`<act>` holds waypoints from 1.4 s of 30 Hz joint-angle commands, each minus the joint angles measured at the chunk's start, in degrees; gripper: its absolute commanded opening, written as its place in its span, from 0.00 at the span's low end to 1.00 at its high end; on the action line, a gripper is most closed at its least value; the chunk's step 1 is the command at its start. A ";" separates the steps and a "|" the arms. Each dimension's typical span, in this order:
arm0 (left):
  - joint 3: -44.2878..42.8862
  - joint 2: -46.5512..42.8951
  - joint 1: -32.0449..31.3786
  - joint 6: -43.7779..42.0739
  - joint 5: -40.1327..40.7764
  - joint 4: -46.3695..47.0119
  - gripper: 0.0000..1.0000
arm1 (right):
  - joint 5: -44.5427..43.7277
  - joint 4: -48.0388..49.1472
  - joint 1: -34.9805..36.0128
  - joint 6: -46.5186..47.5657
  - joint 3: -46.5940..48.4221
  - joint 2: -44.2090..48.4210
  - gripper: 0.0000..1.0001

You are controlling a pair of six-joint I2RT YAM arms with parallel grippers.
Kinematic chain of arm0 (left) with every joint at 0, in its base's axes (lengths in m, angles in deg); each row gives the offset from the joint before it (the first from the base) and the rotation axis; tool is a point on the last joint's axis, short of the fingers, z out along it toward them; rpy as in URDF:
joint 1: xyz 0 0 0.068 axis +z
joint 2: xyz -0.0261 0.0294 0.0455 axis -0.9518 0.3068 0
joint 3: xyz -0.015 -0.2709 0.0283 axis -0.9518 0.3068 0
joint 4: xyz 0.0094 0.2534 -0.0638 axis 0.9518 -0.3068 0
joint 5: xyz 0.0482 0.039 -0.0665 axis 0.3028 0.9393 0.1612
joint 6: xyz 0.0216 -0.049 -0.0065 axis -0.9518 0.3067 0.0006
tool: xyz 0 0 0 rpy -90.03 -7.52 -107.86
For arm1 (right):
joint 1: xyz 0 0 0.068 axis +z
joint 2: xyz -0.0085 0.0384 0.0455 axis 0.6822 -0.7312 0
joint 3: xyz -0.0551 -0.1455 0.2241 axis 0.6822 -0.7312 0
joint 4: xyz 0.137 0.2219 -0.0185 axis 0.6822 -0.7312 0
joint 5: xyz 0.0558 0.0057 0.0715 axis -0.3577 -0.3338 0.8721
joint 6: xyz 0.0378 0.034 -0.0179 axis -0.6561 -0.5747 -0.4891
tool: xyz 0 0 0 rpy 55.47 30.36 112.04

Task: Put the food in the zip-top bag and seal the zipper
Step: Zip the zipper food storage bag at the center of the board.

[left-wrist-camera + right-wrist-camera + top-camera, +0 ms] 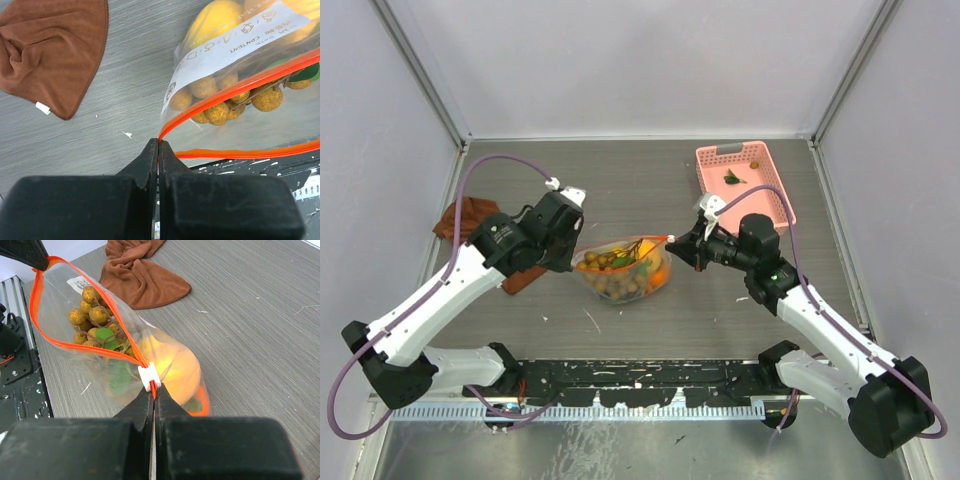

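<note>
The clear zip-top bag (pixel 623 268) lies mid-table, holding tan-brown berries (pixel 90 310), green leaves and yellow and orange fruits (pixel 172 365). Its orange-red zipper (pixel 85 346) gapes open in a loop. My left gripper (pixel 574 258) is shut on the zipper's left end (pixel 159 141). My right gripper (pixel 672 243) is shut on the zipper's right end, just behind the white slider (pixel 149 376). The berries and a yellow fruit also show through the bag (pixel 235 80) in the left wrist view.
A brown cloth (pixel 470 222) lies at the left, partly under my left arm. A pink basket (pixel 760 195) with a small green item stands at the back right. A black perforated rail (pixel 640 385) runs along the near edge.
</note>
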 commanded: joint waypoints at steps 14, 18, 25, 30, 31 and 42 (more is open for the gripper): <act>-0.06 -3.26 0.58 -4.94 0.76 7.37 0.32 | 2.50 3.99 0.07 0.30 4.26 -0.17 0.01; -2.39 -2.57 0.48 -7.10 -3.51 11.21 0.44 | 2.65 3.66 0.06 0.28 4.60 -0.13 0.01; -4.18 0.07 0.38 -10.99 -17.05 23.04 0.57 | 2.81 2.80 0.06 0.66 5.05 -0.03 0.01; -5.26 3.20 0.03 -15.47 -27.27 30.30 0.65 | 3.06 2.03 0.07 1.08 5.39 -0.14 0.01; -5.28 3.38 -0.02 -16.55 -28.92 31.70 0.67 | 3.18 1.86 0.06 1.15 5.41 -0.15 0.01; -8.70 12.05 -0.02 -32.20 -48.12 39.52 0.66 | 4.07 0.45 0.06 2.23 6.04 0.05 0.01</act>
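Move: The left hand still pinches the bag's left corner; the white slider it heads for lies about 22 cm to its right, 5 cm farther forward and roughly level with it. Along the way, lower down in the bag, are the brown fruit bunch, some 9 cm right and 1 cm ahead, and the yellow fruit, about 18 cm right and 3 cm ahead. The right hand holds the zipper end, the slider just 1 cm left and 1 cm ahead. Left hand lets go of the bag's corner, lifts and swings about 17 cm right towards the slider, turning clockwise. ##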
